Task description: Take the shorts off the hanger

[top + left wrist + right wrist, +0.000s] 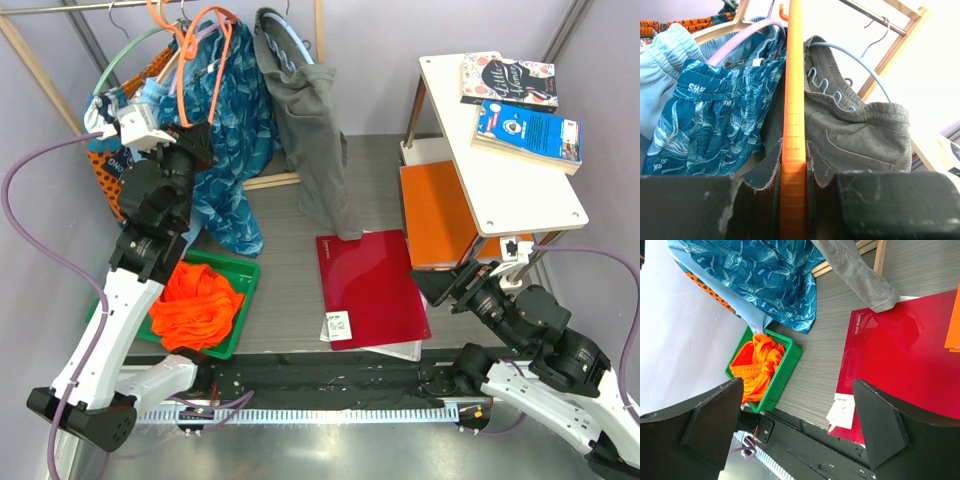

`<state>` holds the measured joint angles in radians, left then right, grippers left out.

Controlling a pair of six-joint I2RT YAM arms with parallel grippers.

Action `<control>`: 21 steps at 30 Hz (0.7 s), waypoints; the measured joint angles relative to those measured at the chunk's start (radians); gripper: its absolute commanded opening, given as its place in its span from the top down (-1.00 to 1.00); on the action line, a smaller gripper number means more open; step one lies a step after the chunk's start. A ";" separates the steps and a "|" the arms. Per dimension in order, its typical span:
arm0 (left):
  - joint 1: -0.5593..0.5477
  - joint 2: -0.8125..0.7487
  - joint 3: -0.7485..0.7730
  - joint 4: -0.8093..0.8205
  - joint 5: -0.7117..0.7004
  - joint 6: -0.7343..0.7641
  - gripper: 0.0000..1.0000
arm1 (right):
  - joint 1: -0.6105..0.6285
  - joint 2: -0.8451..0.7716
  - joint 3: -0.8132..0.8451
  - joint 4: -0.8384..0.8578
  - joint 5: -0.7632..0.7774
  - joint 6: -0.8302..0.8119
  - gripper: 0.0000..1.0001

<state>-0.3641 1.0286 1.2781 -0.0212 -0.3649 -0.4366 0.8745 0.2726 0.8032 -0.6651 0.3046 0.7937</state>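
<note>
The thin orange hanger (217, 75) is up at the clothes rack at the back left, bare, among other hanging garments. My left gripper (195, 135) is raised to it and shut on its lower part. In the left wrist view the hanger (794, 100) runs straight up from between the pads of the left gripper (794, 165), which press on both its sides. The bright orange shorts (197, 305) lie crumpled in a green bin (245, 270) on the table's left, also in the right wrist view as shorts (757, 365) and bin (785, 375). My right gripper (440, 285) (797, 390) hovers open and empty at the right.
Blue patterned shorts (235, 130), grey trousers (310, 120) and light-blue shorts (660, 75) hang on the wooden rack. A red folder (370, 285) lies mid-table. At the right stand a white shelf (510, 185) with books (525, 130) and an orange board (435, 215).
</note>
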 measured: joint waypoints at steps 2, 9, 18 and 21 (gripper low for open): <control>0.000 -0.002 0.000 0.002 0.001 0.000 0.99 | 0.000 0.000 -0.002 0.000 -0.002 0.002 -0.91; 0.000 0.049 0.008 0.002 0.017 -0.001 0.99 | 0.000 0.000 -0.002 0.002 -0.003 0.004 -0.91; 0.000 0.152 0.058 0.004 0.017 0.037 0.99 | 0.000 0.000 -0.002 0.002 -0.003 0.003 -0.91; 0.000 0.174 0.063 0.010 0.017 0.055 0.99 | 0.000 0.000 -0.002 0.002 -0.002 0.003 -0.91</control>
<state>-0.3641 1.2030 1.3407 -0.0116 -0.3477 -0.3820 0.8745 0.2729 0.8009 -0.6636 0.3023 0.7971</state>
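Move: The left hand already grips the empty orange hanger by its lower part. The clothes rail it is being carried to crosses about 17 cm straight ahead of that hand and 12 cm above it. The blue patterned shorts hang some 12 cm ahead, 4 cm left and 8 cm lower than the hand; the grey shorts are about 12 cm ahead, 11 cm right and 10 cm lower. From the right hand, that stretch of rail is roughly 38 cm ahead, 40 cm left and 30 cm up. The empty orange hanger, hook end foremost, is carried by the left hand about 5 cm forward and 3 cm down towards the rail, drifting some 2 cm right, between the blue patterned shorts and the grey shorts. The wrist tips about 5 degrees down and rolls as much, left side rising, while the fingers keep their pinch. ##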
